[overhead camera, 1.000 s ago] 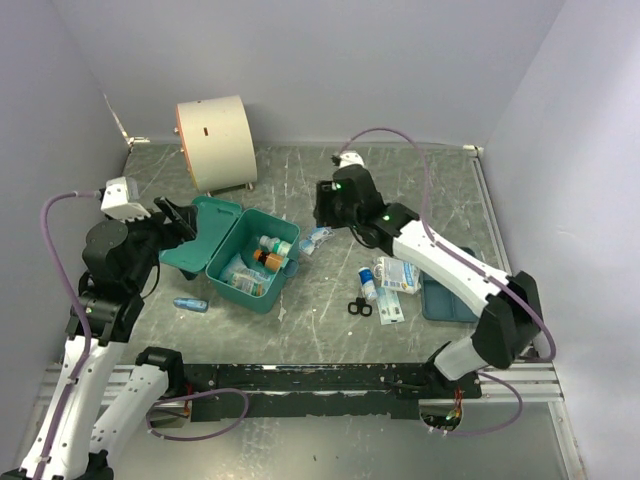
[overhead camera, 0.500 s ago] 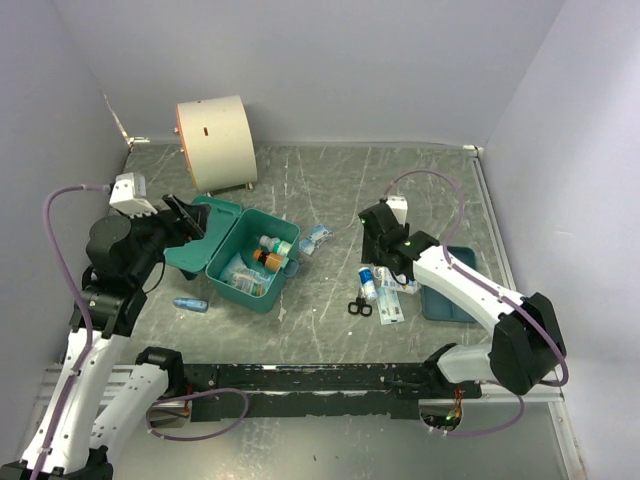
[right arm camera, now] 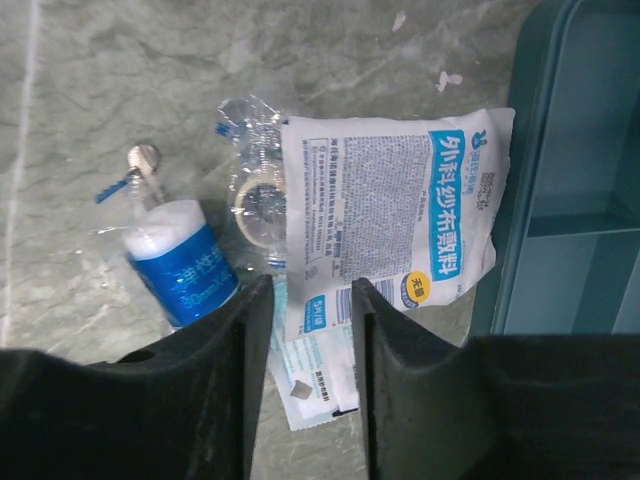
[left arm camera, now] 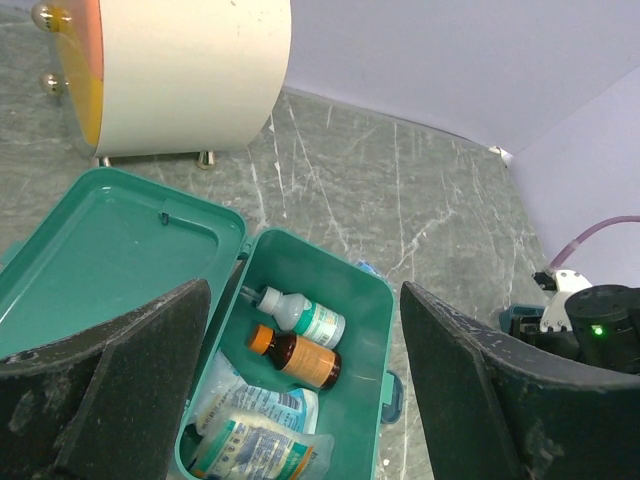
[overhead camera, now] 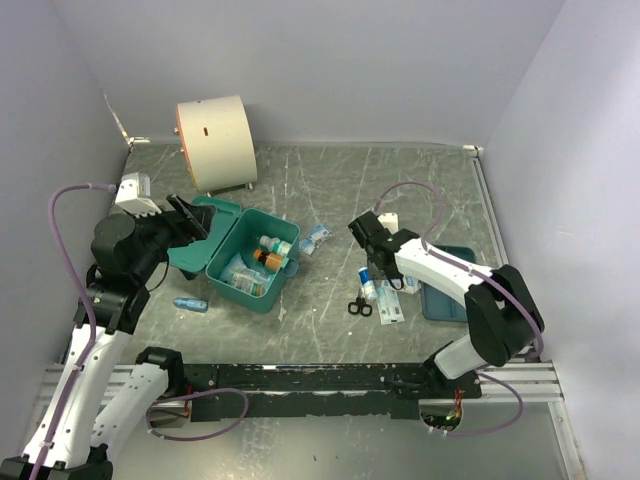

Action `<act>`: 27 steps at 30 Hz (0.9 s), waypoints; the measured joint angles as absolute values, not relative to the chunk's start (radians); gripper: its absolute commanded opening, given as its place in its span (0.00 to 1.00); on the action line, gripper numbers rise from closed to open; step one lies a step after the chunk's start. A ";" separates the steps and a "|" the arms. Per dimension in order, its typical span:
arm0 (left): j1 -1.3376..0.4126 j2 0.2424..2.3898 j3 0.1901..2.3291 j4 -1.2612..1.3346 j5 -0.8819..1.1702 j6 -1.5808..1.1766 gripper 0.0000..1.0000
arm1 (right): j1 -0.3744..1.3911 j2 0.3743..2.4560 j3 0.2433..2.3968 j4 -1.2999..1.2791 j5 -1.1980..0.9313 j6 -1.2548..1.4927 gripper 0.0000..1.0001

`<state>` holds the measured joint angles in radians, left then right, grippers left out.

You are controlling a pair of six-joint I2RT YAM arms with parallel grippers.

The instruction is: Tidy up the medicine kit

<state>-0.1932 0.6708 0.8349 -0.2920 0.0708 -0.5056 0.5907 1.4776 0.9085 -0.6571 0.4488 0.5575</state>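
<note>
The medicine kit (overhead camera: 262,285) is a teal box standing open, its lid (overhead camera: 200,240) laid back to the left. Inside lie a white bottle with a teal label (left arm camera: 305,318), an amber bottle with an orange cap (left arm camera: 298,358) and soft packets (left arm camera: 255,440). My left gripper (overhead camera: 190,222) hovers over the lid's edge, wide open and empty (left arm camera: 305,292). My right gripper (overhead camera: 370,250) hangs low over a pile of supplies. Its jaws (right arm camera: 308,300) stand partly open astride the lower left edge of a white-and-blue gauze packet (right arm camera: 390,200), with a smaller packet (right arm camera: 315,375) beneath.
A blue-labelled roll (right arm camera: 185,265) and a clear-wrapped tape roll (right arm camera: 255,195) lie left of the gauze packet. A shallow blue-teal tray (overhead camera: 448,295) sits to its right. Scissors (overhead camera: 360,306), a clear packet (overhead camera: 315,238), a small blue tube (overhead camera: 190,304) and a cream drum (overhead camera: 215,140) share the table.
My right arm swung from the far middle of the table down to the pile beside the tray, and its jaws narrowed. The left arm shifted only slightly.
</note>
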 measured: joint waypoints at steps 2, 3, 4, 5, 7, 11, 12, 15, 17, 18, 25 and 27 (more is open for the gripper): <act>-0.193 0.670 0.834 -0.292 0.071 -0.506 0.88 | 0.591 1.500 0.909 -0.666 0.460 0.562 0.34; -0.193 0.670 0.834 -0.292 0.071 -0.505 0.88 | 0.591 1.505 0.909 -0.671 0.464 0.562 0.34; -0.193 0.669 0.833 -0.292 0.071 -0.505 0.88 | 0.591 1.508 0.909 -0.673 0.467 0.562 0.34; -0.193 0.668 0.830 -0.292 0.071 -0.505 0.88 | 0.591 1.508 0.909 -0.675 0.471 0.563 0.34; -0.193 0.667 0.826 -0.292 0.071 -0.505 0.88 | 0.591 1.508 0.909 -0.675 0.477 0.564 0.34; -0.193 0.667 0.822 -0.290 0.071 -0.505 0.87 | 0.591 1.521 0.912 -0.675 0.480 0.564 0.33; -0.193 0.668 0.822 -0.289 0.071 -0.505 0.87 | 0.591 1.528 0.914 -0.675 0.480 0.564 0.34; -0.193 0.671 0.822 -0.289 0.071 -0.505 0.87 | 0.591 1.542 0.915 -0.674 0.479 0.563 0.33; -0.193 0.672 0.822 -0.289 0.071 -0.505 0.87 | 0.591 1.551 0.915 -0.674 0.479 0.563 0.33; -0.193 0.671 0.822 -0.289 0.071 -0.505 0.87 | 0.591 1.555 0.915 -0.673 0.479 0.563 0.32; -0.193 0.671 0.821 -0.289 0.071 -0.505 0.87 | 0.591 1.570 0.921 -0.670 0.478 0.556 0.05; -0.193 0.671 0.821 -0.289 0.071 -0.505 0.87 | 0.591 1.570 0.925 -0.670 0.478 0.555 0.00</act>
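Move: The white gauze packet lies flat with its middle about 3 cm ahead of the right hand, 3 cm to its right and 3 cm below, its near left corner under the open fingers. The tape roll is 3 cm ahead and 2 cm left, the blue bandage roll level and 5 cm left, the paper packet 3 cm behind; the blue tray sits 14 cm right and 1 cm ahead. From the left hand the gauze is some 39 cm right, 2 cm ahead and 28 cm below. The near left corner of the gauze packet is what the right hand takes: the hand sinks about 2 cm onto it, easing barely a centimetre to the left early on and tilting only slightly. Once down, the part-open fingers close almost fully and pinch the corner between their tips, a touch that begins here. ##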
